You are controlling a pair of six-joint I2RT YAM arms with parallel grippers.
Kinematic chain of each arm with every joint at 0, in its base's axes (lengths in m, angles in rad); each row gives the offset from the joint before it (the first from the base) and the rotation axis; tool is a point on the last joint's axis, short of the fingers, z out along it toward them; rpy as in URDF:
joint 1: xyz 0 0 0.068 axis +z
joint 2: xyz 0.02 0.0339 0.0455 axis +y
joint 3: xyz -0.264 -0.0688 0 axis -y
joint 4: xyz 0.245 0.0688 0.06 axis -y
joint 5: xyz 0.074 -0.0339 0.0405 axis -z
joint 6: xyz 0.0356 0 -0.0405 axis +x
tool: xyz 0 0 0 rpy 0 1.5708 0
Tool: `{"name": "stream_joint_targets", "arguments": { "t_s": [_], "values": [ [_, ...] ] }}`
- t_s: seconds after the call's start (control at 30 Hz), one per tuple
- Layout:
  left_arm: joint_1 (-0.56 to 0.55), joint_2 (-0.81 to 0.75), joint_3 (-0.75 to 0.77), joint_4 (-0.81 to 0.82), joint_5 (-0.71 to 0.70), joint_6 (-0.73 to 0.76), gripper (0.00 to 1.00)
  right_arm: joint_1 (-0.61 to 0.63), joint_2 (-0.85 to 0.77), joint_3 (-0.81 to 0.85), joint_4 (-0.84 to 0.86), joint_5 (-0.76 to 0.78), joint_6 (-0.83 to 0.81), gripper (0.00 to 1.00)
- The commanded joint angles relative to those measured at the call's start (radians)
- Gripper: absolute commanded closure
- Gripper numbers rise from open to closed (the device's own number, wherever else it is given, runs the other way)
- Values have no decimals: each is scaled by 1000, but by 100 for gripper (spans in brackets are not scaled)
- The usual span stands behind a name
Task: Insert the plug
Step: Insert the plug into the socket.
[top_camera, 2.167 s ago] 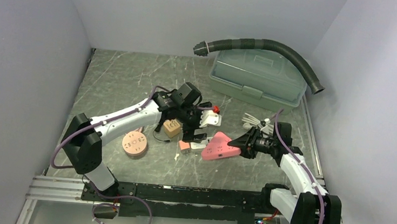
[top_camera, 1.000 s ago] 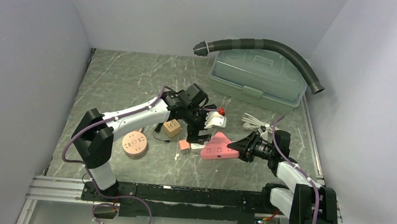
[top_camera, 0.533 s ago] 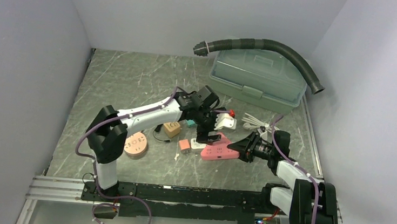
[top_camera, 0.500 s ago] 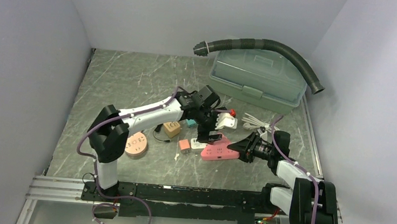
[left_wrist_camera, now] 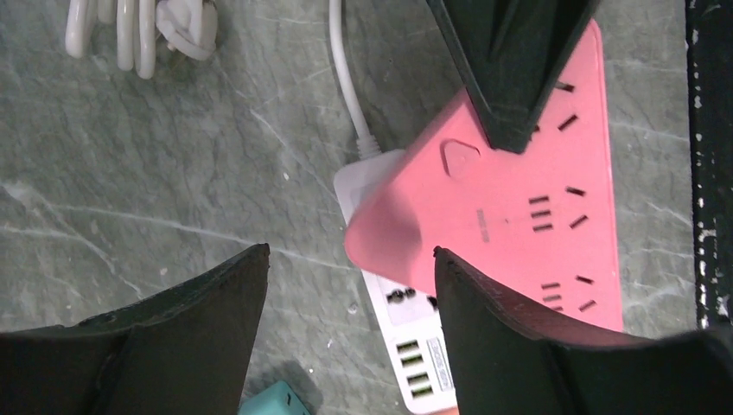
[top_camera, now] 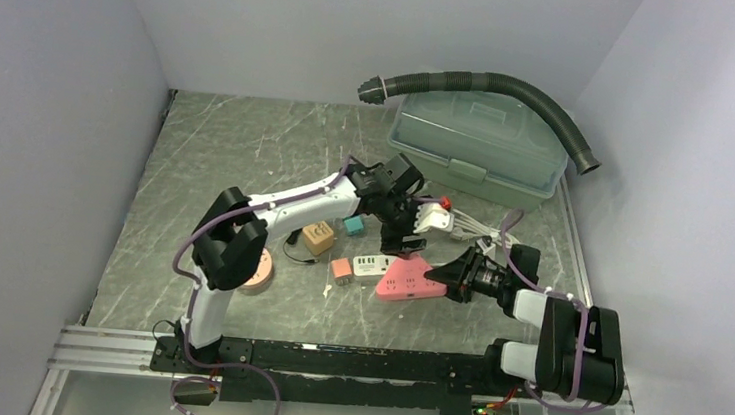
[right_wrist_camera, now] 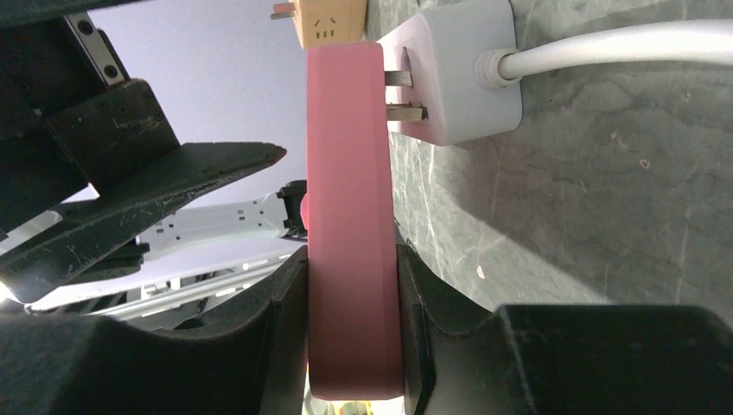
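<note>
A pink triangular socket adapter (top_camera: pixel 407 278) is held up off the marble table, and my right gripper (top_camera: pixel 450 275) is shut on its right edge. The right wrist view has the pink slab (right_wrist_camera: pixel 350 173) clamped between both pads. Its metal prongs (right_wrist_camera: pixel 402 95) reach into a white power strip (right_wrist_camera: pixel 449 73), with a gap left between the two bodies. My left gripper (top_camera: pixel 409 236) hovers just above the adapter's far-left corner, open and holding nothing. From the left wrist, its fingers (left_wrist_camera: pixel 173 346) straddle the pink corner (left_wrist_camera: pixel 389 233) and the white strip (left_wrist_camera: pixel 406 346).
A grey-green toolbox (top_camera: pixel 477 147) with a black hose (top_camera: pixel 514 88) sits at the back right. A coiled white cable (top_camera: pixel 472 227) lies behind the adapter. A tan cube (top_camera: pixel 318 235), a teal block (top_camera: pixel 353 226), a salmon block (top_camera: pixel 341 269) and a pink disc (top_camera: pixel 256 270) lie to the left.
My left arm has swung right, from over the small blocks to over the adapter's corner, and its jaws have narrowed a little. The right gripper has kept its hold.
</note>
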Motion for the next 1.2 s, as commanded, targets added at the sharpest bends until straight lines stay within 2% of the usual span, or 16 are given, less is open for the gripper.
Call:
{"name": "stream_joint_targets", "arguments": {
  "t_s": [0.0,0.23,0.4,0.57,0.6,0.7,0.97,1.17],
  "values": [
    [-20,58,86,3,21,7,27,1,92,-59,-26,83,-62,99],
    [-37,122,124,-28,-26,43,39,1,136,-87,22,104,-56,96],
    [-46,122,74,-28,-79,80,49,1,157,-104,56,125,-47,88],
    [-64,129,48,-42,-98,102,57,1,195,-135,147,139,-14,87],
    [-66,134,47,-47,-101,103,60,1,204,-137,161,140,-8,87],
    [-75,145,45,-62,-113,114,76,1,229,-146,193,142,2,87],
    [-81,104,-24,-69,-102,139,78,1,299,-180,284,164,13,87],
    [-67,44,-7,-26,-164,87,73,1,341,-212,344,192,17,87]
  ]
}}
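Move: Held in the right fingers, the pink triangular plug has its prongs at the slots of the white strip's socket, about 7 cm to this hand's left, 3 cm ahead and 4 cm lower. The orange cube at the strip's far end is some 22 cm left, level fore and aft, 5 cm lower. From the left hand the same socket lies about 4 cm back, 1 cm right and 9 cm below; the teal cube is 11 cm left and 2 cm ahead, 10 cm lower. Bearing the prongs down into the strip's socket, the right hand keeps its grip and goes back about 3 cm and down 2.5 cm, tilting slightly. The left hand shifts 2 cm right while sinking, then drops further and comes back left, about 7 cm down in all, tipping some 10 degrees steeper and closing to a narrow gap close beside the plug's tip and the strip. ##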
